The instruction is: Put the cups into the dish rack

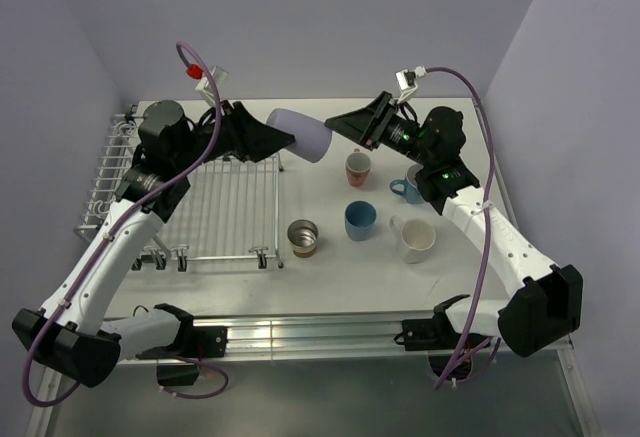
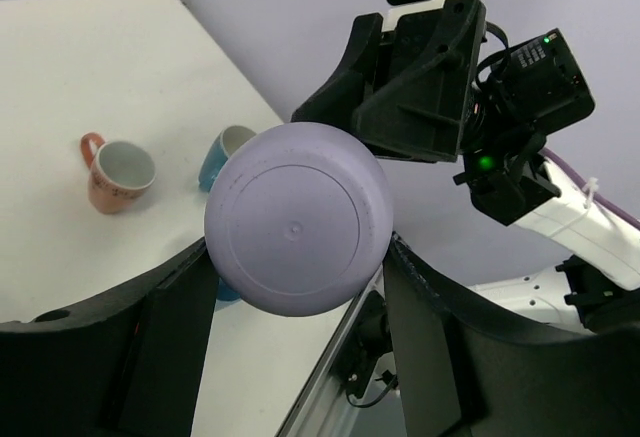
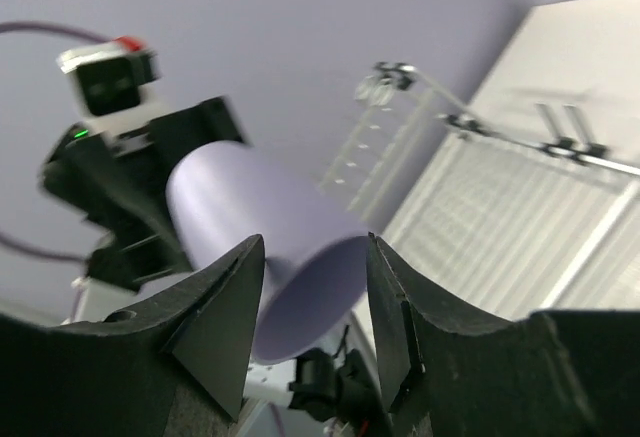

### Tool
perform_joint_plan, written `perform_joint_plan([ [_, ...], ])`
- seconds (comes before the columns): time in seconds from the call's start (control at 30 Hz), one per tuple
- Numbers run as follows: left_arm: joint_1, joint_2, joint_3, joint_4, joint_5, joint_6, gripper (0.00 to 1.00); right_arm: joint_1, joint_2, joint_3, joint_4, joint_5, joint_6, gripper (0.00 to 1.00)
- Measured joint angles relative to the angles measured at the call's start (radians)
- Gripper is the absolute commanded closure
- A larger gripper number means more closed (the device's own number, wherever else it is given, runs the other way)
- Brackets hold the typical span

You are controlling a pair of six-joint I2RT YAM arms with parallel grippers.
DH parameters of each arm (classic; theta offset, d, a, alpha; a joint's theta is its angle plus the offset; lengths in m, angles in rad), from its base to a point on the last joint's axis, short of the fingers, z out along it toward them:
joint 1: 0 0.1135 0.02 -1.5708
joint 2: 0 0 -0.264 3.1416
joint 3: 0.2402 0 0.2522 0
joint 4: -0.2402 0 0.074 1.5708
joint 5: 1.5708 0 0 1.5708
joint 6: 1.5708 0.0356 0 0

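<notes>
My left gripper point(image 1: 283, 141) is shut on the lavender cup point(image 1: 303, 134) and holds it on its side in the air, past the right edge of the dish rack point(image 1: 215, 197). In the left wrist view the cup's base point(image 2: 297, 217) sits between my fingers point(image 2: 150, 337). My right gripper point(image 1: 345, 129) is open, its jaws spread at the cup's open end point(image 3: 300, 267), not gripping. On the table are the salmon-pink cup point(image 1: 358, 167), light blue mug point(image 1: 409, 187), mid-blue cup point(image 1: 360, 220), cream-white mug point(image 1: 415, 239) and steel cup point(image 1: 303, 237).
The rack lies at the table's left side, with upright loops along its left edge point(image 1: 105, 172); it also shows in the right wrist view point(image 3: 520, 207). The table's near edge is a metal rail point(image 1: 300, 332). Purple walls close in the back and sides.
</notes>
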Motion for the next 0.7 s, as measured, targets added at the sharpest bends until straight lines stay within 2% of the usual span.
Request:
perform_joint_plan([
  [0.37,-0.005,-0.022,0.045,-0.215,-0.174,0.089,1.00,-0.004,-0.002,0.004,-0.207,0.141,-0.110,0.47],
  [0.7,-0.007,0.018,0.075,-0.415,-0.577,0.146,1.00,-0.004,-0.014,0.039,-0.412,0.306,-0.242,0.47],
])
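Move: My left hand holds the purple cup by its base. The middle of the rack's open floor lies about 23 cm to this hand's left, 9 cm ahead and some 36 cm below; the metal cup stands almost straight below. From my empty right hand the pink mug is roughly 22 cm ahead and 11 cm right, 36 cm down. At that depth, the blue cup is 2 cm ahead and 10 cm right, the blue mug 15 cm ahead and 26 cm right. I carry the purple cup away from my right hand with my left, gathering speed left, down and forward about 12 cm towards the rack, swinging the fingers some 30 degrees counter-clockwise and tipping them down, grip kept. My right hand, already open, draws off down, forward and rightward about 9 cm towards the pink mug, turning clockwise and dipping its fingers. ##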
